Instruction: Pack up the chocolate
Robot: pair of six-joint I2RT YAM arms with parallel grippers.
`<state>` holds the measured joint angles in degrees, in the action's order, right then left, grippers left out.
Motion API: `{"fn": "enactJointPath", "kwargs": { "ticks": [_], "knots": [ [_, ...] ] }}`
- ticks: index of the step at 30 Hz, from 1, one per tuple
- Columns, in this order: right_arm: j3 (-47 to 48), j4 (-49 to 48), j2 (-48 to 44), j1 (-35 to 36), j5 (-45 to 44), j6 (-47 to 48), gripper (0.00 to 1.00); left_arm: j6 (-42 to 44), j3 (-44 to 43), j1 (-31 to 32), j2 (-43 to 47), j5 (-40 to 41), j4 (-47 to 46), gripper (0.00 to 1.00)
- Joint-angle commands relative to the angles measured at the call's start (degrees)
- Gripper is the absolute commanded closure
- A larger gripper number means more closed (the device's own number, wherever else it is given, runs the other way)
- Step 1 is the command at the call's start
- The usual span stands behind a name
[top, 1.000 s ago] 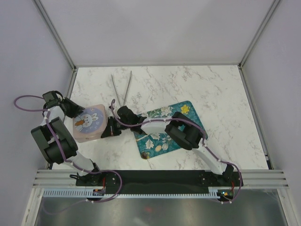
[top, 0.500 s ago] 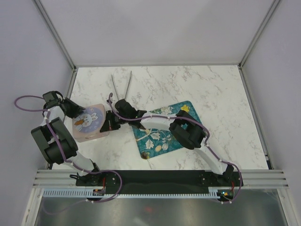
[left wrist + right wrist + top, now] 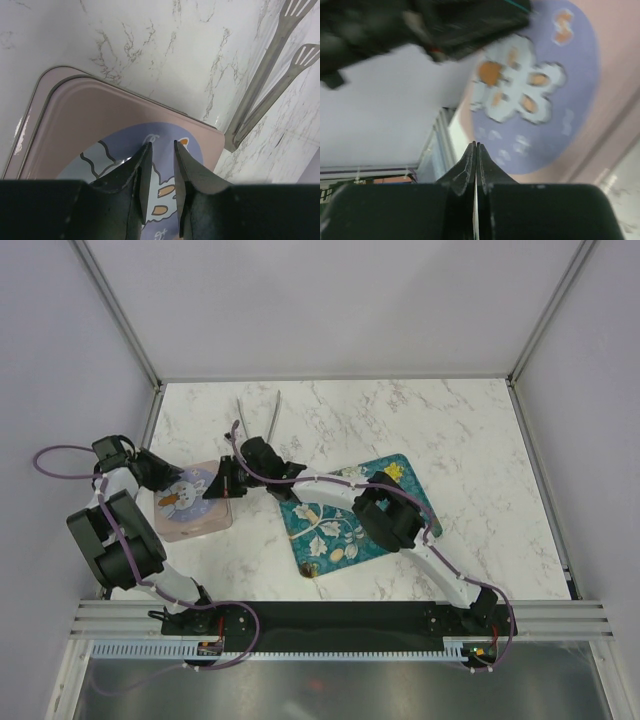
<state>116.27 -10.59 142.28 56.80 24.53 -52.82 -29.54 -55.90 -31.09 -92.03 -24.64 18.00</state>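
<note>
A pink box with a bunny lid [image 3: 190, 505] sits at the left of the table. My left gripper [image 3: 152, 473] is at its far left corner; in the left wrist view it [image 3: 161, 145] hovers over the lid [image 3: 100, 120] with jaws narrowly parted and nothing between them. My right gripper [image 3: 222, 483] is over the box's right edge; in the right wrist view it [image 3: 476, 144] is shut and empty above the lid's print [image 3: 530, 90]. Two small pale shapes are printed near the front edge of the teal tray [image 3: 400, 502]. No chocolate shows in either wrist view.
Metal tongs [image 3: 258, 422] lie on the marble behind the box, also in the left wrist view [image 3: 270, 65]. The right arm stretches across the teal tray. Grey walls close the table on three sides.
My right gripper has moved left and away from the arm bases, from beside the box's right side to over its lid edge. The left gripper has hardly moved.
</note>
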Motion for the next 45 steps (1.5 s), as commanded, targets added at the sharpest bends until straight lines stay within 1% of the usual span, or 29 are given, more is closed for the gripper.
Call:
{"fn": "enactJointPath", "kwargs": {
  "ticks": [1,2,7,13,18,21,24,27,28,33,37,40,43,45],
  "knots": [
    [-4.19,2.33,4.67,0.86,-1.68,-1.67,1.00,0.18,3.25,0.07,-1.22,2.76,4.85,0.67],
    [-6.12,2.41,4.85,0.86,-1.94,-1.67,1.00,0.27,3.08,0.07,-1.14,2.76,4.94,0.67],
    [-7.99,3.73,2.84,0.69,-3.26,0.86,1.00,0.27,2.38,0.07,-1.05,2.94,4.94,0.67],
    [-4.04,3.82,3.18,0.07,-1.95,0.96,1.00,0.19,0.44,0.07,-1.40,2.24,5.29,0.67],
    [1.15,1.63,2.74,-1.16,-1.07,0.44,1.00,-0.69,-1.84,-0.02,2.98,1.61,5.64,0.67],
    [5.01,0.75,3.62,-2.39,-0.81,-1.75,1.00,-1.13,-3.25,0.07,6.59,3.54,7.04,0.67],
    [8.09,-2.41,7.12,-3.09,-0.10,-4.74,1.00,-1.57,-3.87,0.07,10.01,7.93,8.19,0.67],
    [10.64,-3.12,11.07,-3.09,0.42,-6.94,1.00,-2.53,-2.38,0.07,13.00,11.53,8.54,0.67],
    [10.30,-3.30,11.87,-3.09,0.34,-8.17,1.00,-3.15,-0.46,-0.02,13.45,11.81,8.28,0.67],
    [5.82,-2.51,13.55,-2.74,-1.86,-6.95,1.00,-5.00,6.06,-0.11,10.65,12.60,6.61,0.67],
    [3.80,-1.45,11.54,-2.92,-1.94,-3.80,1.00,-5.27,7.82,-0.28,7.13,13.66,5.91,0.67],
    [3.09,-1.10,8.90,-3.27,-1.51,-2.65,1.00,-5.18,7.47,-0.55,6.77,13.92,6.34,0.68],
    [2.83,-0.75,5.48,-3.80,-0.28,-1.33,1.00,-3.25,4.23,-0.73,8.52,12.70,8.62,0.69],
    [2.65,0.65,1.88,-3.88,0.60,0.94,0.98,-1.76,1.25,-0.46,13.44,10.60,8.89,0.68]
  ]
}}
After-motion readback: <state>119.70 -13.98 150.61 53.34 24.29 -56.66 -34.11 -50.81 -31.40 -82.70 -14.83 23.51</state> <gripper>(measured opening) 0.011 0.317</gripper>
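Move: The right hand, fingers shut, hovers over the right part of the lidded box: the bunny lid's middle is some 6 cm to its left, 1 cm farther out and 6 cm below. From it the tongs' middle lies about 19 cm ahead and 10 cm to the right, the teal mat's middle 35 cm right and 2 cm back, both roughly 12 cm below. The left hand is at the lid's far part, the lid's middle about 6 cm back, 3 cm right and 1 cm below. The right hand's shut fingertips come down about 6 cm onto the right side of the lid, stay low there, then lift and hop some 5 cm forward along that side and press down again. The left fingertips, resting on the lid's far part and parted by a steady gap, lift about 5 cm, drop back onto it some 4 cm nearer the base and turn slightly counter-clockwise. ##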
